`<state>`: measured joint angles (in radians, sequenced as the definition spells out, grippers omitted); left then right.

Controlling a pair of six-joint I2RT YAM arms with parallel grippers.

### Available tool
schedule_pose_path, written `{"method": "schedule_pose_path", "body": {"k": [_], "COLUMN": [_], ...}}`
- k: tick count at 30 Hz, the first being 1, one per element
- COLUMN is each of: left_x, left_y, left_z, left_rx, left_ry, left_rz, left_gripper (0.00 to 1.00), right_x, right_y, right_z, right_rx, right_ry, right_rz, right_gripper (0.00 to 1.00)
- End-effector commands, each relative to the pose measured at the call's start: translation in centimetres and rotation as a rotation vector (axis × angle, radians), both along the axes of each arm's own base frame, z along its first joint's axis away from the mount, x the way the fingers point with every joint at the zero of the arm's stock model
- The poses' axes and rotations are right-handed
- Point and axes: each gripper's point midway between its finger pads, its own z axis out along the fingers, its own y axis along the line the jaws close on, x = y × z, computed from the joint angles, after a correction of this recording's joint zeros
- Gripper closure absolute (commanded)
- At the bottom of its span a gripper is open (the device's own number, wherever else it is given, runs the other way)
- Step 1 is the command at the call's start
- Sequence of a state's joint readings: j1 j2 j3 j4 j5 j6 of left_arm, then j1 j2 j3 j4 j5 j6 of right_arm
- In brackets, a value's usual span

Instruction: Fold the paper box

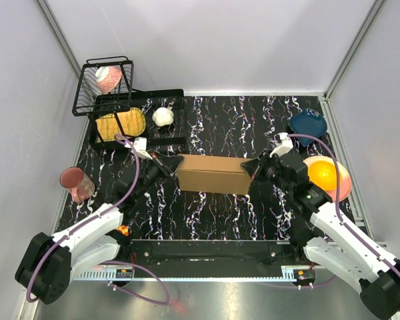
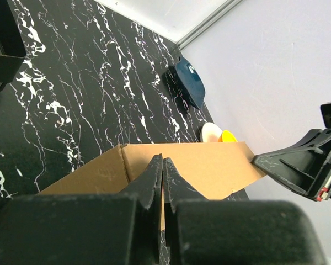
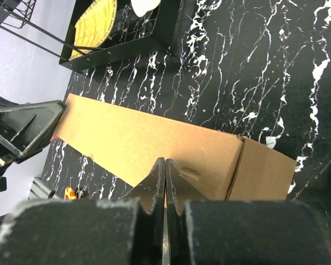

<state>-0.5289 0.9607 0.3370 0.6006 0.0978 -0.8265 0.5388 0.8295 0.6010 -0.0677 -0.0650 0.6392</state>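
Note:
The paper box (image 1: 213,173) is a plain brown cardboard box, folded into a long closed shape, held up between my two grippers above the middle of the black marbled table. My left gripper (image 1: 168,167) is shut, its tips at the box's left end. My right gripper (image 1: 253,167) is shut, its tips at the box's right end. In the left wrist view the shut gripper (image 2: 163,160) points at the box (image 2: 209,165), with the right gripper (image 2: 303,163) beyond it. In the right wrist view the shut gripper (image 3: 165,161) points at the box's long face (image 3: 143,138). I cannot see any cardboard pinched between either pair of fingers.
A black wire tray (image 1: 177,93) at the back left holds a yellow round thing (image 1: 120,123) and a white object (image 1: 163,117); a wire basket (image 1: 103,80) stands on it. A pink cup (image 1: 75,181) is at the left. A blue bowl (image 1: 308,122) and an orange bowl (image 1: 327,175) are at the right.

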Motion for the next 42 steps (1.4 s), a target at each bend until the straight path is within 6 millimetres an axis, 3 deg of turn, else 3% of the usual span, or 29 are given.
{"method": "schedule_pose_path", "body": {"k": [1, 3, 4, 11, 14, 19, 21, 22, 23, 24, 25, 27, 28, 29, 30, 31, 33, 34, 35, 36, 38, 39, 40, 42], "left_x": [-1.0, -0.9, -1.0, -1.3, -1.5, -2.5, -3.7, -4.2, -5.6, -6.2, -6.9, -9.0, -9.7, -10.7, -10.6, -11.1, -10.6, -10.6, -10.4, -10.2, -9.9, -9.8, -9.4, -9.3], "left_y": [0.9, 1.1, 1.1, 1.3, 1.3, 1.1, 0.8, 0.7, 0.1, 0.2, 0.3, 0.2, 0.4, 0.6, 1.4, 2.1, 3.7, 4.7, 5.4, 6.7, 7.5, 8.0, 7.5, 6.7], "left_z": [-4.8, -4.8, -4.7, -6.0, -6.7, -6.9, -7.6, -7.0, -7.7, -8.2, -7.1, -8.5, -7.0, -7.8, -7.4, -5.9, -3.5, -1.4, -1.2, 0.8, 1.2, 2.0, 0.3, -1.1], "left_rx": [0.134, 0.141, 0.142, 0.160, 0.165, 0.143, 0.149, 0.144, 0.171, 0.189, 0.166, 0.181, 0.122, 0.138, 0.122, 0.070, 0.005, -0.057, -0.052, -0.089, -0.045, -0.043, 0.035, 0.065], "left_ry": [0.137, 0.140, 0.137, 0.166, 0.185, 0.189, 0.194, 0.165, 0.177, 0.182, 0.151, 0.191, 0.164, 0.190, 0.180, 0.145, 0.083, 0.030, 0.027, -0.016, -0.033, -0.039, 0.014, 0.076], "left_rz": [0.005, 0.018, 0.016, 0.017, 0.011, -0.013, -0.030, -0.032, -0.068, -0.064, -0.063, -0.094, -0.098, -0.110, -0.070, -0.054, 0.024, 0.057, 0.092, 0.143, 0.182, 0.199, 0.197, 0.184], "left_gripper": [1.00, 1.00, 1.00, 1.00, 1.00, 1.00, 1.00, 1.00, 1.00, 1.00, 1.00, 1.00, 1.00, 1.00, 0.96, 0.83, 0.68, 0.54, 0.50, 0.47, 0.41, 0.40, 0.40, 0.39], "right_x": [-0.7, -0.6, -0.5, -2.6, -3.3, -4.8, -5.7, -6.2, -6.8, -7.2, -7.8, -8.6, -9.5, -9.8, -10.1, -10.3, -10.4, -10.4, -10.0, -9.8, -9.4, -9.1, -8.8, -8.4], "right_y": [-1.4, -1.4, -1.3, -2.3, -2.5, -1.9, -2.0, -1.7, -1.7, -1.6, -1.4, -1.4, -1.1, -0.9, -0.9, -1.0, -1.4, -1.7, -2.3, -2.5, -2.7, -2.7, -2.9, -3.2], "right_z": [2.1, 2.6, 1.8, -8.4, -9.8, -10.5, -11.5, -11.6, -12.2, -11.6, -11.5, -10.5, -10.0, -8.9, -7.1, -6.1, -2.4, -1.4, 0.2, 0.6, 1.2, 0.3, -0.5, -1.9], "right_rx": [-0.048, -0.048, -0.065, -0.128, -0.118, -0.068, -0.049, -0.020, -0.012, 0.017, 0.037, 0.067, 0.082, 0.100, 0.139, 0.159, 0.227, 0.244, 0.258, 0.256, 0.228, 0.195, 0.160, 0.115], "right_ry": [-0.024, -0.039, -0.021, 0.199, 0.235, 0.277, 0.303, 0.317, 0.335, 0.316, 0.332, 0.305, 0.304, 0.279, 0.219, 0.197, 0.084, 0.062, 0.019, 0.015, 0.006, 0.037, 0.057, 0.102], "right_rz": [-0.026, -0.026, -0.025, -0.042, -0.046, -0.005, 0.005, 0.018, 0.026, 0.040, 0.058, 0.081, 0.125, 0.146, 0.162, 0.164, 0.153, 0.138, 0.100, 0.082, 0.069, 0.061, 0.045, 0.022], "right_gripper": [0.97, 0.99, 0.99, 1.00, 1.00, 1.00, 1.00, 1.00, 1.00, 1.00, 1.00, 1.00, 0.96, 0.83, 0.75, 0.68, 0.49, 0.44, 0.41, 0.38, 0.36, 0.35, 0.36, 0.36]}}
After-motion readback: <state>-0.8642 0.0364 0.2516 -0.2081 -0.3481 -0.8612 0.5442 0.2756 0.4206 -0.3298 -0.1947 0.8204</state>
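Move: The closed paper box stands on a long narrow side between the shut hands, its top edge about level with them. Its middle is some 11 cm right of the left hand, 2 cm back and 10 cm below, and about 11 cm left of the right hand, level fore-and-aft and 10 cm below. From the left hand the dish rack is about 24 cm ahead and 17 cm left; from the right hand the orange bowl is about 3 cm ahead and 31 cm right, both low. With shut fingertips at the two ends of the standing box's top, the left hand all but holds still while the right rises about 1 cm, then dips nearly 3 cm, before both draw back towards the robot by roughly 10 cm at almost the same height, to tip the box over towards the base; the right hand rolls some 15 degrees meanwhile, left side up. Late in the pull both grippers open to a bit over half, and the left hand swings about 6 cm out to the left, the right a little to the right, both ending clear of the box. ##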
